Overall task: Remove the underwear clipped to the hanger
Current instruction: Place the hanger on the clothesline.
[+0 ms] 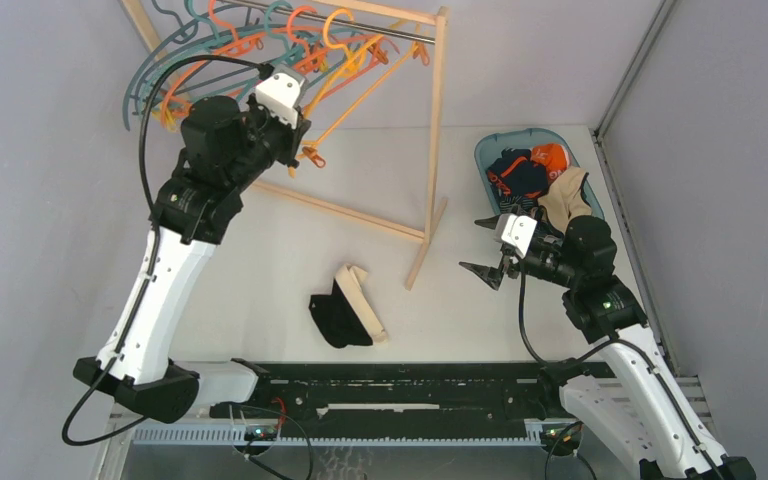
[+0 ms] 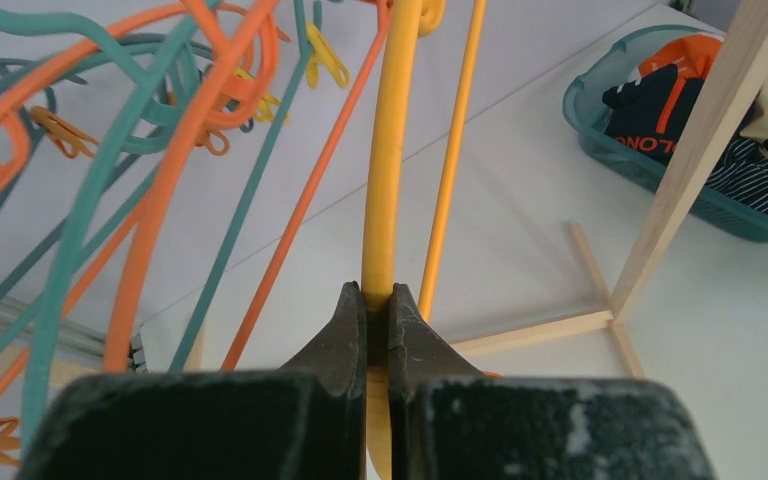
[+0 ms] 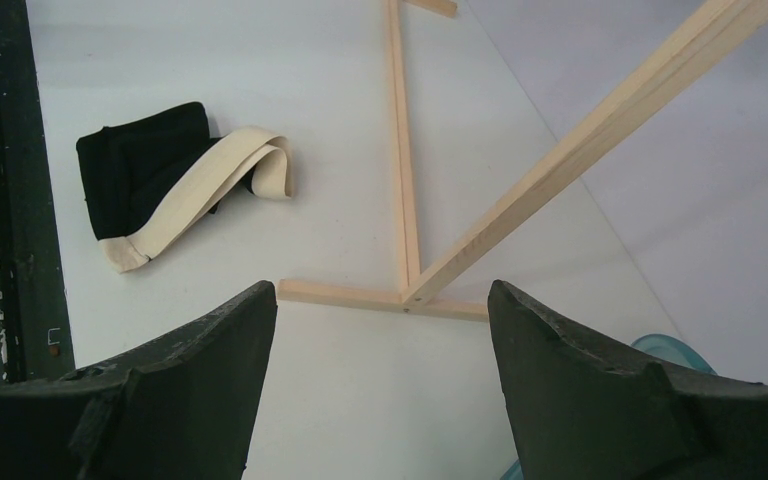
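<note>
My left gripper (image 1: 300, 148) (image 2: 378, 292) is raised at the rack and shut on the thick bar of a yellow hanger (image 2: 390, 150) (image 1: 355, 92); no cloth shows on that hanger. One black underwear with a pale waistband (image 1: 348, 312) (image 3: 150, 175) lies crumpled on the table in front of the rack. More underwear fills the teal basket (image 1: 482, 150) (image 2: 580, 105): a navy and orange pair (image 1: 520, 170) (image 2: 660, 95), a striped navy pair (image 2: 760, 180) and a beige pair (image 1: 567, 195). My right gripper (image 1: 485, 248) (image 3: 382, 290) hovers open and empty beside the basket.
The wooden rack (image 1: 433, 130) (image 3: 400, 150) (image 2: 710, 130) stands at the back with several teal, orange and yellow hangers (image 1: 220, 50) tangled on its rail. Its foot bars (image 1: 360, 212) cross the table. A black rail (image 1: 390, 385) runs along the near edge.
</note>
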### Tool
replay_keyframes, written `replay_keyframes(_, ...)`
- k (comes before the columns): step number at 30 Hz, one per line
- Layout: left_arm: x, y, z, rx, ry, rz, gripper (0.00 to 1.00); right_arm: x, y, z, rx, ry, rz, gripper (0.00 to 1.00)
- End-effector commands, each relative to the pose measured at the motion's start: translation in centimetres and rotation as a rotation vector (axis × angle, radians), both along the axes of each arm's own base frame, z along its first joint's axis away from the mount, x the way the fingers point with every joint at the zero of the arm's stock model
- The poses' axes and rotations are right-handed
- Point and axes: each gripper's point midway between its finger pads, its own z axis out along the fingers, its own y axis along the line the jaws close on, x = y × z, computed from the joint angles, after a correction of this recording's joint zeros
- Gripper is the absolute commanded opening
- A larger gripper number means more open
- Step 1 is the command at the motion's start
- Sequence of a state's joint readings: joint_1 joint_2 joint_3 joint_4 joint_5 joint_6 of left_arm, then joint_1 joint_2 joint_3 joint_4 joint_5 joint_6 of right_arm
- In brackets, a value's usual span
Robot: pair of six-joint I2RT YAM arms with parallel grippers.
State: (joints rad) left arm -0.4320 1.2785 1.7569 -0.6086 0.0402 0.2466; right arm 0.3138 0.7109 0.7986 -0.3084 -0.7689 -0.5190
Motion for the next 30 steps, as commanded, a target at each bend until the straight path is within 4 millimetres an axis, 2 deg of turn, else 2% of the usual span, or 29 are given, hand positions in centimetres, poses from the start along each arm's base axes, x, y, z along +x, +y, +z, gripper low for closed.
replay_keyframes(1, 0.7, -0.9, 1.7, -0.049, -0.115, -0.015, 0.00, 0.0, 0.1, 1.2, 0.008, -0.041, 0.011, 0.77)
replay_keyframes(8, 1.9, -1.4, 0.7, -0.049, -0.134, -0.004, 0.00, 0.0, 0.0, 1.2, 0.007, -0.041, 0.010, 0.77)
replay_keyframes(14, 2.0, -1.2, -0.3, -0.034, -0.120, 0.002, 0.02, 0.1, 0.1, 1.0, 0.005, -0.035, 0.011, 0.77)
replay_keyframes(18, 1.5, -0.9, -0.3, -0.029, -0.128, 0.005, 0.25, 0.1, 0.1, 0.9, 0.004, -0.030, 0.010, 0.77)
replay_keyframes(21, 0.9, -0.5, 0.1, -0.028, -0.142, 0.011, 0.39, 0.1, 0.1, 0.9, 0.004, -0.031, 0.011, 0.76)
replay_keyframes(30, -1.8, 1.1, 1.7, -0.033, -0.193, 0.021, 0.64, 0.2, 0.1, 0.7, 0.001, -0.021, 0.013, 0.77)
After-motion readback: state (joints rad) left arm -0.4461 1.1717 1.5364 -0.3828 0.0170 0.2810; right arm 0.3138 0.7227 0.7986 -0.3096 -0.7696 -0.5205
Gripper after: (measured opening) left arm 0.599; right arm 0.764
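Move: The yellow hanger is already gripped by its near shoulder, and its hook is at the metal rod, about 12 cm ahead of the left hand, 6 cm to its right and 13 cm above. The nearest orange hanger is 6 cm to the left of that spot; the rack's wooden post is some 23 cm right and 3 cm ahead of the hand. The black underwear lies on the table, 14 cm back, 5 cm right and 45 cm below. From the right hand, the rod spot is about 24 cm ahead, 30 cm left and 30 cm above. The yellow hanger, hook over the metal rod, is carried down, forward and slightly right by the left hand, about 4 cm in all, to settle it on the rod. The hand then nearly halts, opens its fingers to a bit over half and lets go of the shoulder, backing off some 3 cm and rising about as much while tipping its fingers up slightly. ##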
